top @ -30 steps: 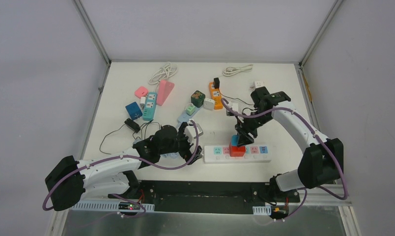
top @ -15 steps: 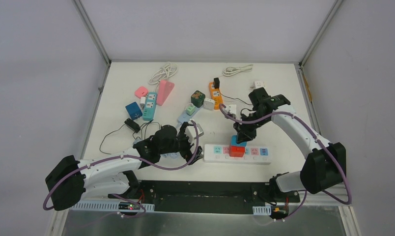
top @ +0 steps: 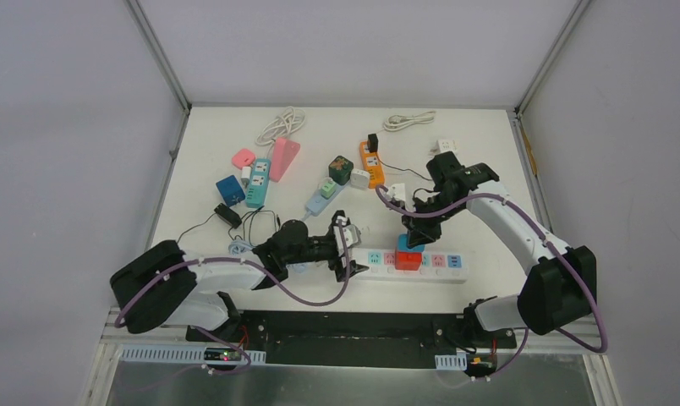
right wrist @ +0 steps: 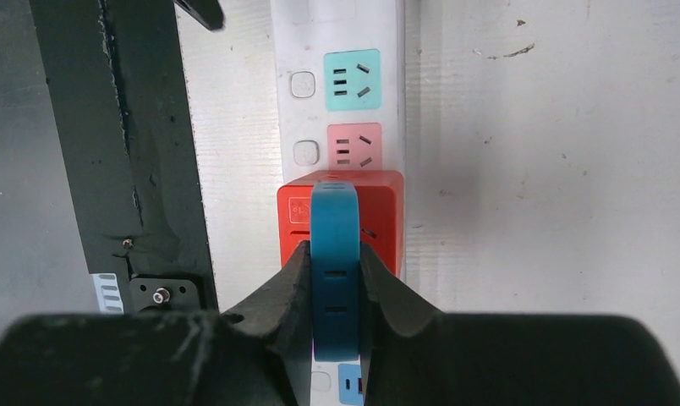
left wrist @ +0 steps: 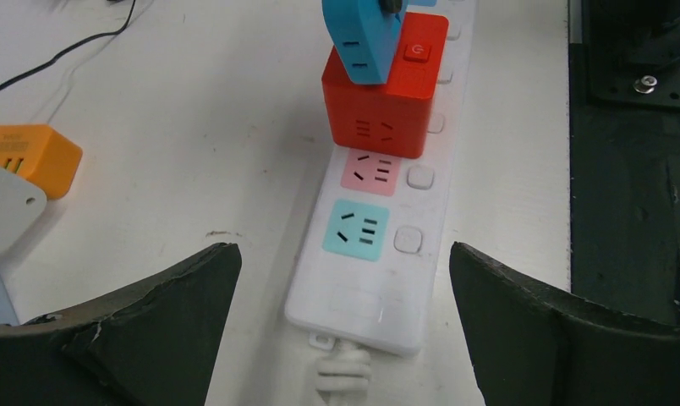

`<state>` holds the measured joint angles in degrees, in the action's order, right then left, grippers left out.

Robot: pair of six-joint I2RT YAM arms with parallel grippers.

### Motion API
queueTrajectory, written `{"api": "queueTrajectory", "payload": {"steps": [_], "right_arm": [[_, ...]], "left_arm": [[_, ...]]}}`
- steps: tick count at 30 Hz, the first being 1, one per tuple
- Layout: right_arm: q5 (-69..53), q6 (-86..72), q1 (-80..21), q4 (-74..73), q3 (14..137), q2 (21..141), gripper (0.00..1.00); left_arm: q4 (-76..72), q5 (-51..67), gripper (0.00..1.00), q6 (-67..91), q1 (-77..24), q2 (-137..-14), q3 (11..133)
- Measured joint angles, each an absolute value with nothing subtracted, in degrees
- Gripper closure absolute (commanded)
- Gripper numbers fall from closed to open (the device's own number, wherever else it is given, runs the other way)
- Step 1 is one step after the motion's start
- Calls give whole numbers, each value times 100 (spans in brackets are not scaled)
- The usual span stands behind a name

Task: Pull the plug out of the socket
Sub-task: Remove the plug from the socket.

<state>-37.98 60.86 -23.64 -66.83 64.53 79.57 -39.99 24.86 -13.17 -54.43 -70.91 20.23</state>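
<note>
A white socket strip (top: 442, 269) lies near the table's front edge with a red cube adapter (top: 409, 260) plugged into it. A blue plug (top: 403, 243) stands on top of the red cube. My right gripper (top: 411, 236) comes down from behind and is shut on the blue plug (right wrist: 334, 224), one finger on each flat side, above the red cube (right wrist: 383, 211). My left gripper (left wrist: 345, 262) is open and low, its fingers (left wrist: 150, 321) on either side of the strip's cable end (left wrist: 366, 300). The red cube (left wrist: 379, 118) and blue plug (left wrist: 360, 42) lie ahead of it.
Farther back lie an orange strip (top: 371, 161), a pink block (top: 283, 158), a teal strip (top: 257, 182), a blue cube (top: 230, 189), a green cube (top: 341, 169) and two white cable coils (top: 280, 125) (top: 408, 120). A black rail (top: 345, 326) runs along the near edge.
My right gripper has closed on the blue plug. My left arm has reached right, bringing its open gripper around the strip's left end.
</note>
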Motion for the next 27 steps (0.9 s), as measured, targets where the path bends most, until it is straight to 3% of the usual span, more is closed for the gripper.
{"api": "queueTrajectory", "payload": {"steps": [13,27], "right_arm": [[-3865,6567,-2364,-6801,6451,7957,100],[-3879,6595,-2364,-6803,6451,7957,100]], "left_arm": [[-6257,2917,1,-1531,-5513,-9837,3009],[-7489,3190,2,-1133,-5819,-10757,3301]]}}
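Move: The red socket cube stands about 14 cm to the left hand's right, roughly level with it fore and aft and some 5 cm lower. The blue plug sits on the cube, also about 14 cm to that hand's right, 1 cm farther out and barely below its height. The middle of the white power strip lies right under the cube, about 9 cm below the left hand. From the right hand, which already grips the blue plug, the red socket cube is about 5 cm straight below. The red socket cube is what the wide-open left hand closes in on from the left. It sweeps some 10 cm right above the power strip, bowing forward at first and then back, and sinks about 2 cm, its fingers levelling and swinging clockwise by about 10 degrees each. The right hand stays put, keeping its pinch on the blue plug with only a slight wrist turn. ##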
